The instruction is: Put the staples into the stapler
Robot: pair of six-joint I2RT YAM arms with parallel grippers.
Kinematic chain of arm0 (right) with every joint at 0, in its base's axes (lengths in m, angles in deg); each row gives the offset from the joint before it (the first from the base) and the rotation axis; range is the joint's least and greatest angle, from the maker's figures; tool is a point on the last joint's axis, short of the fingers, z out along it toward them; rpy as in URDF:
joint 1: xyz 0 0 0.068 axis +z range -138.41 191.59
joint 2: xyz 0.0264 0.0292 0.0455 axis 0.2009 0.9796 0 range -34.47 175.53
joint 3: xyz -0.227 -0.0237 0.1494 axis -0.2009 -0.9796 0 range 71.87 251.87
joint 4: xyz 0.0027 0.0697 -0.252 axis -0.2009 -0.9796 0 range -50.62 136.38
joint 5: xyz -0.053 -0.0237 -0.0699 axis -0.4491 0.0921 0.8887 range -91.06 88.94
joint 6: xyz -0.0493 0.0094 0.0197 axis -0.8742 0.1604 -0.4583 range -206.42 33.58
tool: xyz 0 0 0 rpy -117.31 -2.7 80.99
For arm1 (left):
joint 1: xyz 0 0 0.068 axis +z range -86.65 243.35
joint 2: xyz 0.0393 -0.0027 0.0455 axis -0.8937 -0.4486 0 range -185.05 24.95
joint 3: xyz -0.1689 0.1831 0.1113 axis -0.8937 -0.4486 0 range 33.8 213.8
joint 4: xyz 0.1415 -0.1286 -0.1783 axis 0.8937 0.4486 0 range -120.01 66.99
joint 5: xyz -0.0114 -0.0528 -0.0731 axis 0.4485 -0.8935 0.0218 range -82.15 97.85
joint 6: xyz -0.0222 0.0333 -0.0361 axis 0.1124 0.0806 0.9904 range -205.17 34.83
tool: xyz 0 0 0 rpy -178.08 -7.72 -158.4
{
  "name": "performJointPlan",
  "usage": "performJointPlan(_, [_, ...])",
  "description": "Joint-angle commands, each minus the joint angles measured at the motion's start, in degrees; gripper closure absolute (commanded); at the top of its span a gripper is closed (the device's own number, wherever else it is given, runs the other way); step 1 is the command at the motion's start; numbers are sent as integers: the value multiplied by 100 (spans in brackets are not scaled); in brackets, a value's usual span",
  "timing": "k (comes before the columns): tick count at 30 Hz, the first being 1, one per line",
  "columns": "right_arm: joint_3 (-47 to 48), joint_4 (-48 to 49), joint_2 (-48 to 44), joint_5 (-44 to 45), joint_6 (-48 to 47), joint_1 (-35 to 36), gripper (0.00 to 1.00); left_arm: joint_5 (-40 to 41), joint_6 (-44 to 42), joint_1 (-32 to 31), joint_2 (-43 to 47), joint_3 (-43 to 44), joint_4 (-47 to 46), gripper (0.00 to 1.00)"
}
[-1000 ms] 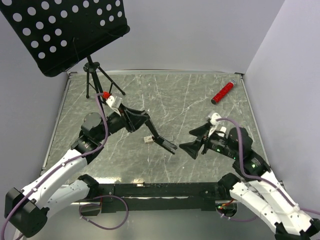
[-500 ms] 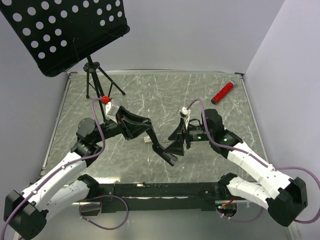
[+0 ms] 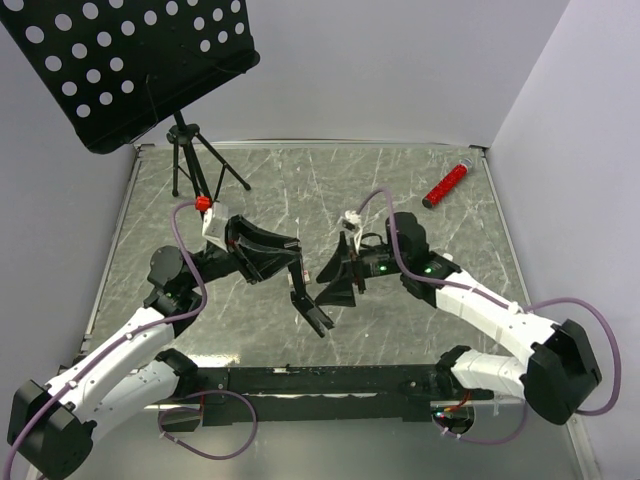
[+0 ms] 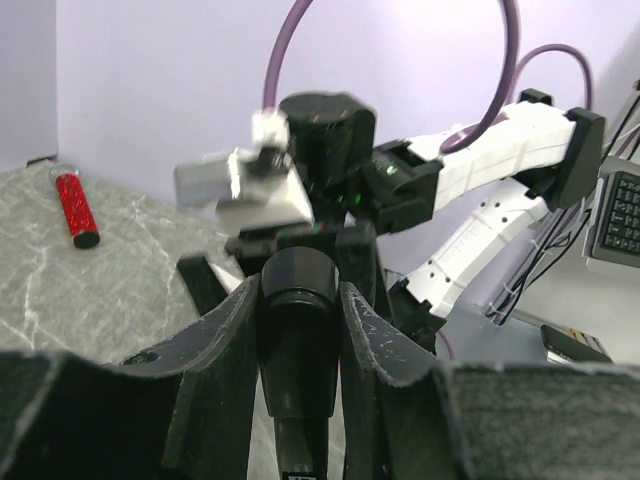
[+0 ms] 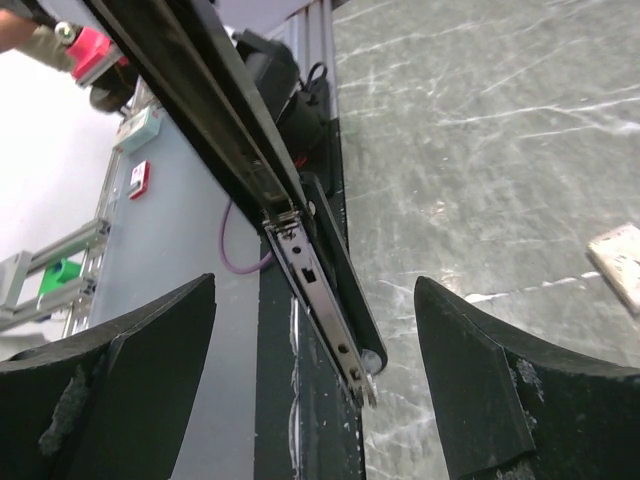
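Observation:
My left gripper (image 3: pixel 290 262) is shut on the black stapler (image 3: pixel 310 305) and holds it off the table, slanting down toward the near edge. In the left wrist view both fingers (image 4: pixel 225 340) press the stapler's (image 4: pixel 298 340) black body. My right gripper (image 3: pixel 332 285) is open just right of the stapler. In the right wrist view the stapler's silvery rail (image 5: pixel 322 295) appears in the gap of the right gripper (image 5: pixel 312 288), touching neither finger. The staples box (image 5: pixel 620 262) lies flat on the table at that view's right edge.
A red cylinder (image 3: pixel 445 185) lies at the back right of the marble table (image 3: pixel 400 200). A black perforated music stand (image 3: pixel 130 60) on a tripod (image 3: pixel 190 160) stands at the back left. White walls enclose the table on the back and right.
My right arm has swung left from the right side until its open jaws are just right of the stapler. My left arm has risen slightly and tilted the stapler steeper.

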Motion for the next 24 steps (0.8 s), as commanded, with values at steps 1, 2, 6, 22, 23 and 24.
performJointPlan(1, [138, 630, 298, -63, -160, 314, 14, 37, 271, 24, 46, 45, -979, 99])
performJointPlan(2, [77, 909, 412, -54, -73, 402, 13, 46, 280, 32, 55, 27, -1005, 99])
performJointPlan(6, [-47, 1587, 703, -115, 218, 552, 14, 72, 341, 24, 107, -34, -1110, 99])
performJointPlan(22, [-30, 1118, 827, -108, -149, 658, 98, 1011, 500, 24, 704, -965, -1418, 99])
performJointPlan(23, [-12, 888, 792, -28, -264, 666, 100, 1152, 447, 24, 775, -1166, -1375, 99])
performJointPlan(24, [14, 703, 739, 51, -370, 658, 100, 1284, 412, 32, 845, -1264, -1200, 99])
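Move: Hanging opened out from the left fingers, the black stapler has its middle about 4 cm to the right hand's left, some 2 cm back and 2 cm lower, where the black channel meets the silver magazine. From the left hand, that middle is roughly 13 cm below, 4 cm back and 2 cm to the right. On the table, the small staple box lies about 19 cm ahead of the right hand, 4 cm to its left and 22 cm below. Reaching about 4 cm left, with some 2 cm of drop and 2 cm back, the open right hand straddles the stapler's middle, turns some 10 degrees counter-clockwise and closes its fingers firmly on both sides at the magazine's upper end. The left hand keeps its grip on the upper end, near still at first, then shifts about 2 cm left and down while tilting. ##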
